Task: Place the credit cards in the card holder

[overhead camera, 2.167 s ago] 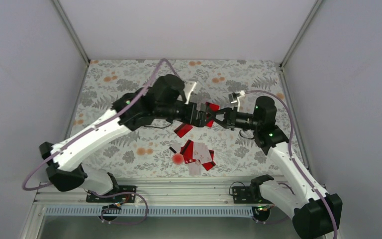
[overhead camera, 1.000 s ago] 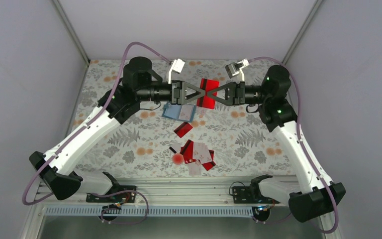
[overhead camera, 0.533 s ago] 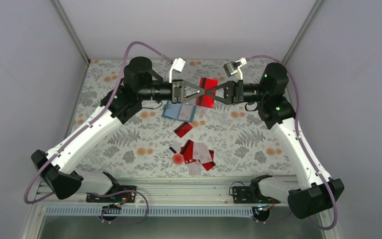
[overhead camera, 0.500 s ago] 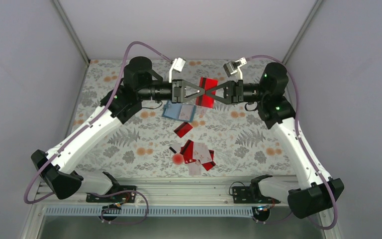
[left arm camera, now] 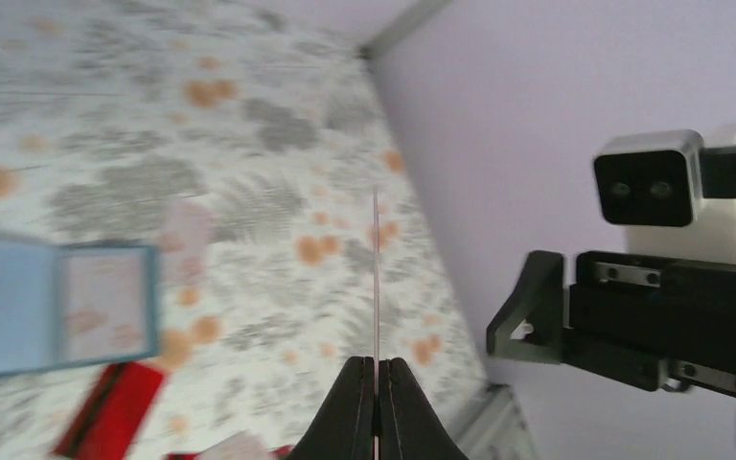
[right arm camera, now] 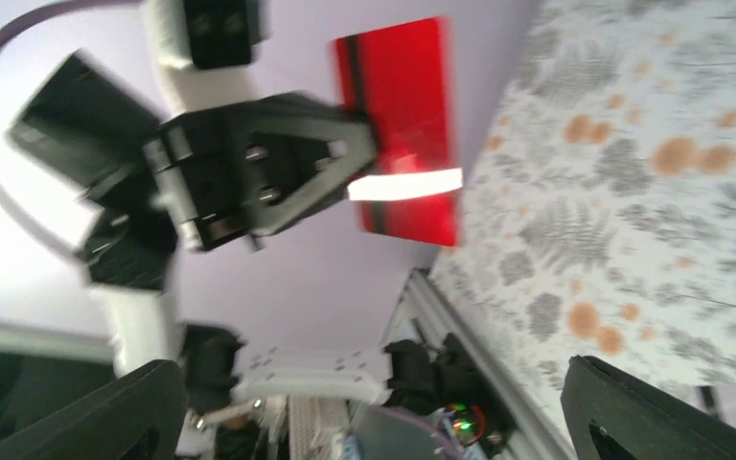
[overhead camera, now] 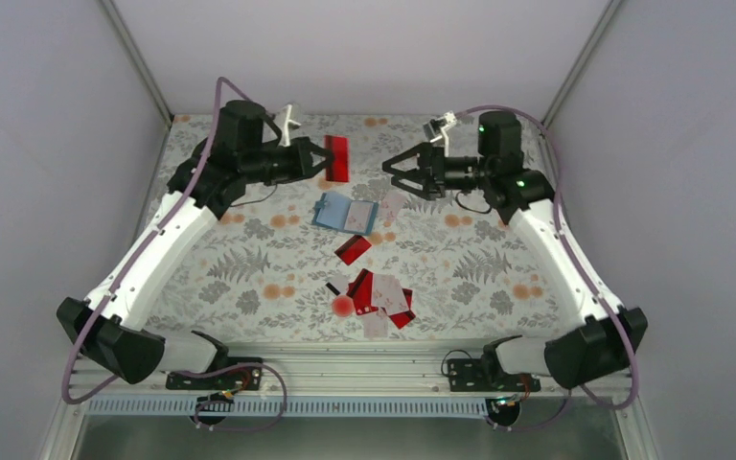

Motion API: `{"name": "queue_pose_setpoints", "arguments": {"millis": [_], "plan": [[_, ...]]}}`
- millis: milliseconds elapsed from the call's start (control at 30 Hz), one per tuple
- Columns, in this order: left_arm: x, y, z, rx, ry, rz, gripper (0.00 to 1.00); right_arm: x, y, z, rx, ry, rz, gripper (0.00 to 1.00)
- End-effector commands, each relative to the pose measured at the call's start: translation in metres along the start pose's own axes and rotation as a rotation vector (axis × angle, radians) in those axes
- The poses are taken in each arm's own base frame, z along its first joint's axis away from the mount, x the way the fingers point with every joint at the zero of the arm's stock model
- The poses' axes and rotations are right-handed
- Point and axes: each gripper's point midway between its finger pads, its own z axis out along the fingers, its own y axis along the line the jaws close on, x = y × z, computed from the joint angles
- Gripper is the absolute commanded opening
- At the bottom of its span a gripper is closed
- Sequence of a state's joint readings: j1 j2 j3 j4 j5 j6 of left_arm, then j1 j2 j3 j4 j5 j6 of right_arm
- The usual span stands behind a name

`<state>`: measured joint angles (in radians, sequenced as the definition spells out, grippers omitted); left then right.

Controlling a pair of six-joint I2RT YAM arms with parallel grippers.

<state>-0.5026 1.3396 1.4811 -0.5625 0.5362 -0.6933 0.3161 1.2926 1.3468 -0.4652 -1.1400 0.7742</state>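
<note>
My left gripper [overhead camera: 326, 159] is shut on a red credit card [overhead camera: 337, 158] and holds it in the air above the back of the table. In the left wrist view that card [left arm camera: 376, 278] stands edge-on between the closed fingers. My right gripper [overhead camera: 390, 174] is open and holds nothing, a short way to the right of the card. From the right wrist the red card [right arm camera: 402, 115] shows flat in the left gripper [right arm camera: 359, 158]. The teal card holder [overhead camera: 345, 213] lies open on the table below the two grippers. More credit cards, red and pale, lie in a pile [overhead camera: 380, 295].
A lone red card [overhead camera: 352, 249] lies between the holder and the pile. A round red blob [overhead camera: 343, 306] and a small black piece [overhead camera: 332, 287] sit by the pile. The floral mat [overhead camera: 479, 268] is bounded by grey walls and corner posts.
Both grippers were pinching the red card from opposite sides. The right gripper has opened and let go. The arms have drawn apart, the left carrying the card leftward.
</note>
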Motion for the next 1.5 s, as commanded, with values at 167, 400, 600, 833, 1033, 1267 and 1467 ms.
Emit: {"name": "queue_pose_setpoints", "arguments": {"millis": [167, 400, 600, 833, 1033, 1267, 1467], "plan": [[0.011, 0.120, -0.030, -0.463, 0.052, 0.036, 0.02, -0.021, -0.159, 0.039, 0.670, -0.005, 0.166, 0.98], [0.017, 0.174, -0.050, -0.627, 0.053, -0.028, 0.03, -0.006, -0.235, 0.084, 1.132, 0.140, 0.162, 0.99], [0.044, 0.210, -0.075, -0.723, 0.049, -0.060, 0.02, 0.010, -0.273, 0.131, 1.289, 0.222, 0.095, 0.99], [0.068, 0.232, -0.086, -0.745, 0.061, -0.060, 0.02, 0.013, -0.304, 0.169, 1.304, 0.231, 0.021, 0.99], [0.077, 0.232, -0.090, -0.736, 0.062, -0.058, 0.02, 0.015, -0.323, 0.180, 1.348, 0.239, -0.030, 0.99], [0.079, 0.230, -0.092, -0.731, 0.045, -0.076, 0.02, 0.003, -0.331, 0.176, 1.394, 0.217, -0.110, 0.98], [0.076, 0.231, -0.089, -0.729, 0.036, -0.089, 0.02, 0.002, -0.335, 0.174, 1.410, 0.232, -0.144, 0.98]]}}
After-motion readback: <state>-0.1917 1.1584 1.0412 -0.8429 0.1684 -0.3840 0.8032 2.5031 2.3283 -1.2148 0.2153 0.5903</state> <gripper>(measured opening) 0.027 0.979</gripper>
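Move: The open card holder lies about 15 cm ahead of the empty right hand, 9 cm to its left and some 37 cm below. On the table at about that depth, a loose red card lies 5 cm ahead of the right hand and 7 cm left, and a pale card 17 cm ahead and 2 cm right. From the left hand, the holder is roughly 10 cm ahead, 1 cm right and 36 cm below. Still pinching its red card, the left hand swings about 18 cm left and as far down, its fingers tipping lower, and then holds there to the left of the holder. The right hand plunges some 33 cm, also going forward and left, towards the holder. It rolls nearly 80 degrees from pointing left to pointing down, its fingers staying wide open close over the sleeves; contact can't be seen. ##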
